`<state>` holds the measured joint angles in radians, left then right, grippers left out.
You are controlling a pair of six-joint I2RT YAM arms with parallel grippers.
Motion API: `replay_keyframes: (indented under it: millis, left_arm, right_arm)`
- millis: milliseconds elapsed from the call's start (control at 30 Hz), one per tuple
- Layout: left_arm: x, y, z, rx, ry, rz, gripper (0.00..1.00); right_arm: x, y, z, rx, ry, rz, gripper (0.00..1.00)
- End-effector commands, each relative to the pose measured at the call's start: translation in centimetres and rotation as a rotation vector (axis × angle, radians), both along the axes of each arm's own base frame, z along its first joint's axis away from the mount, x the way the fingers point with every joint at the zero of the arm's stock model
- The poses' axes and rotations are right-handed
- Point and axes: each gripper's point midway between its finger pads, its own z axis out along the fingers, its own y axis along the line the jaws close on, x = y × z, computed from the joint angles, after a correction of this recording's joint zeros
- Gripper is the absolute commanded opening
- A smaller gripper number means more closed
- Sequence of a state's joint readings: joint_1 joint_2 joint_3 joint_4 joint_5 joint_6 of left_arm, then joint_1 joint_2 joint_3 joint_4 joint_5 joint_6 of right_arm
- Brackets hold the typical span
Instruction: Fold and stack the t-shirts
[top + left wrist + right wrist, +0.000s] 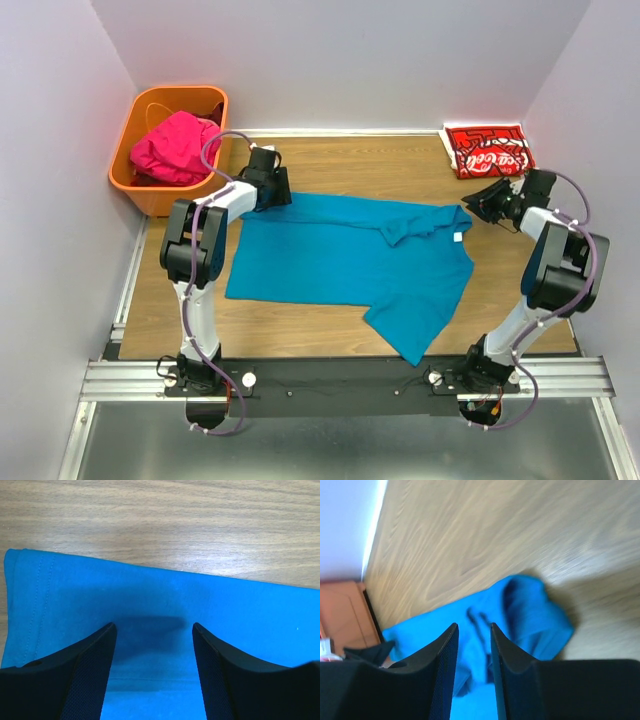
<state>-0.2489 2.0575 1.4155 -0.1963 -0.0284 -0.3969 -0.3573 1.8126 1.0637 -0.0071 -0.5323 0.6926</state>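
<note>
The teal-blue t-shirt [345, 255] lies spread on the wooden table, with a sleeve folded over near its top right. My left gripper [278, 192] hovers at the shirt's far left corner. Its jaws are open over the cloth [160, 605] with nothing between them [154, 626]. My right gripper [474, 207] is just off the shirt's far right corner. Its jaws stand narrowly open [474, 626] and empty, with bunched teal cloth [520, 615] beyond them. The red Coca-Cola t-shirt [490, 150] lies folded at the back right. The magenta-pink t-shirt [175, 147] sits in the basket.
An orange plastic basket [140, 185] stands at the back left corner, and shows blurred in the right wrist view [340, 612]. Walls close in the table on the left, back and right. Bare wood [300, 335] runs between the teal shirt and the arm bases.
</note>
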Motion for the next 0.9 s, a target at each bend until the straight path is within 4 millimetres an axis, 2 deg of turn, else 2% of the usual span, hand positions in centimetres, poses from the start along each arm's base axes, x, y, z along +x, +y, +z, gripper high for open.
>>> replay_keyframes:
  millis: [0, 100, 200, 233, 333, 533, 633, 733, 867]
  left_arm:
    - [-0.2, 0.0, 2.4, -0.033, -0.038, -0.002, 0.71]
    - [-0.5, 0.0, 4.6, -0.043, -0.08, 0.0, 0.71]
    - [-1.4, 0.2, 7.2, -0.045, -0.135, -0.001, 0.72]
    - [-2.1, 0.5, 8.3, -0.04, -0.166, 0.0, 0.72]
    - [-4.4, 0.0, 9.7, -0.052, -0.221, -0.031, 0.72]
    - [-9.3, -1.5, 9.5, -0.066, -0.247, -0.146, 0.72]
    - [-12.1, -1.4, 9.0, -0.064, -0.262, -0.18, 0.72]
    - [-13.1, -1.0, 8.4, -0.049, -0.257, -0.189, 0.72]
    - [-13.0, -1.0, 8.8, -0.051, -0.267, -0.186, 0.72]
  right_arm:
    - [-1.6, 2.9, 1.0, -0.059, -0.026, 0.091, 0.39]
    - [-2.7, 5.4, 0.8, -0.09, -0.003, 0.167, 0.39]
    - [-4.1, 7.2, 0.3, -0.076, 0.02, 0.195, 0.39]
    - [-4.4, 7.5, 0.0, -0.072, 0.028, 0.2, 0.39]
    - [-5.4, 8.6, -1.0, -0.072, 0.052, 0.232, 0.39]
    - [-6.0, 8.8, -3.2, -0.072, 0.107, 0.237, 0.39]
    - [-5.8, 8.8, -3.7, -0.068, 0.116, 0.242, 0.39]
    - [-5.5, 8.7, -3.9, -0.073, 0.12, 0.237, 0.39]
    - [-5.8, 8.7, -4.5, -0.07, 0.137, 0.232, 0.39]
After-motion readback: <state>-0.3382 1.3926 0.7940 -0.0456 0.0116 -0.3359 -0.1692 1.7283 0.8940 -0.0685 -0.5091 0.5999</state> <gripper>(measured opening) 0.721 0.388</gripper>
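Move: From the right hand, the creased flap at the shirt's right end lies some 14 cm left, 7 cm back and 6 cm below; the white tag is 2 cm left and 8 cm back, the red folded cloth 16 cm ahead and 7 cm right. The left hand is just above the shirt's folded far strip; the open body's middle lies about 15 cm back and 16 cm right, the shirt's far left corner 5 cm ahead and 12 cm left. Swinging left about 9 cm and back some 6 cm, the right hand rises briefly, then sinks over the creased flap while turning about 15 degrees counter-clockwise, fingers still part-open. Meanwhile the left hand lifts some 10 cm off the folded strip, draws back about 14 cm over the open body and dips again, fingers wide open and tilted slightly up. ##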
